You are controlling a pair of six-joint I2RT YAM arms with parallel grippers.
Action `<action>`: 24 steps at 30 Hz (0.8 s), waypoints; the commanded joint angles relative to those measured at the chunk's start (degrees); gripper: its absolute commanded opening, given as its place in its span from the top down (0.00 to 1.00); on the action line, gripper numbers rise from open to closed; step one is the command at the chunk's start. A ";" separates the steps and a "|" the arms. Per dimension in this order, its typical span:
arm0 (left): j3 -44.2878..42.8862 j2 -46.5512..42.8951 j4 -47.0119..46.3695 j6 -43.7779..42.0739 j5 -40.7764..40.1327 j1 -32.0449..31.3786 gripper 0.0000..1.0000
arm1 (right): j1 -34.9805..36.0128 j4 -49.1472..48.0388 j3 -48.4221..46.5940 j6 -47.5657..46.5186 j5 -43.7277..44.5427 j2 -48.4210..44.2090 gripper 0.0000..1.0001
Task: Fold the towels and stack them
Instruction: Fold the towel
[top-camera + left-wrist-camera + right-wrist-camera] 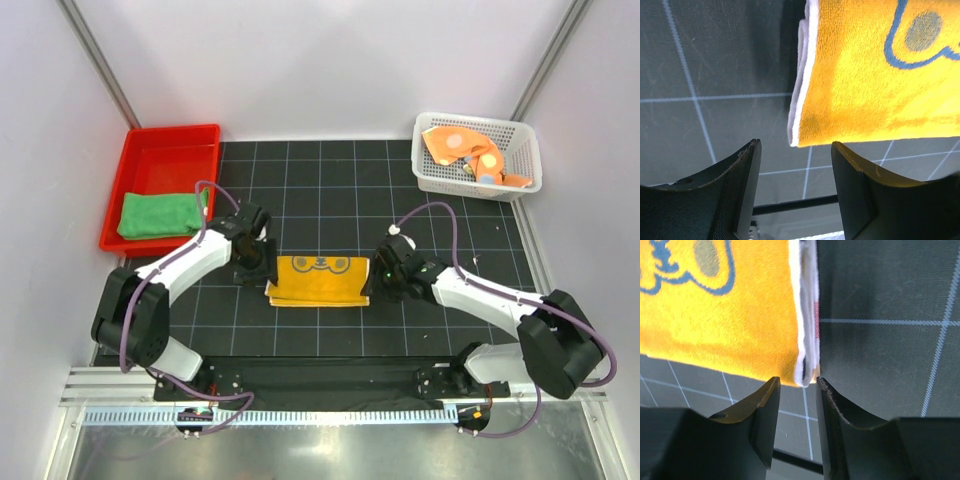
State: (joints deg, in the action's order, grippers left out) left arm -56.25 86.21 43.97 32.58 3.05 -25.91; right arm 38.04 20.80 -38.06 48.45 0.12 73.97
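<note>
A yellow-orange towel (318, 278) with blue-grey print lies folded on the black grid mat between my two grippers. My left gripper (260, 270) stands at its left edge. In the left wrist view this gripper (796, 150) is open, and the towel (870, 80) has its near corner just beyond the gap, with nothing held. My right gripper (383, 278) stands at the towel's right edge. The right wrist view shows it (798, 384) open a little, the towel's (725, 325) white-hemmed corner just past the tips. A green towel (160, 213) lies folded in the red tray. An orange polka-dot towel (468, 152) lies crumpled in the white basket.
The red tray (150, 160) sits at the back left, partly off the mat. The white mesh basket (478, 180) stands at the back right. Grey walls close in the sides and back. A metal rail (330, 412) runs along the near edge.
</note>
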 commanded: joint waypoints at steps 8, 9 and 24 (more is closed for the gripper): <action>6.59 -0.26 -10.73 6.18 5.74 1.04 0.41 | 0.72 -5.41 2.02 4.46 3.75 0.47 0.61; 7.46 -0.34 -11.26 6.62 5.57 1.13 0.41 | 0.80 -5.68 2.20 4.90 3.66 0.47 0.61; 8.44 -0.87 -12.06 8.03 4.77 1.04 0.69 | 0.98 -8.75 3.96 5.43 4.19 0.65 0.87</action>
State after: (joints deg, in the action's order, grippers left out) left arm -47.33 86.26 33.12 40.10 7.70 -25.08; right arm 38.52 14.48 -33.74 53.91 2.48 75.40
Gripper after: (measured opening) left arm 0.334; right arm 0.145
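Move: The folded yellow towel's near-left corner lies about 2 cm back, 1 cm right and 4 cm below the left hand; its near-right corner lies about 1 cm back of the right hand, level sideways and some 2 cm below. From the left hand, the green towel is about 17 cm ahead and 25 cm left, inside the red bin centred roughly 23 cm ahead and 26 cm left. The white basket stands some 31 cm ahead and 27 cm right of the right hand. Lower the left gripper about 3 cm over the yellow towel's near-left corner, easing roughly 1 cm back and 1 cm right, then draw its wide-open fingers in around the layered edge. Sink the right gripper about 2 cm at the near-right corner and close its half-open fingers almost shut on the layered edge there, pinching it. ##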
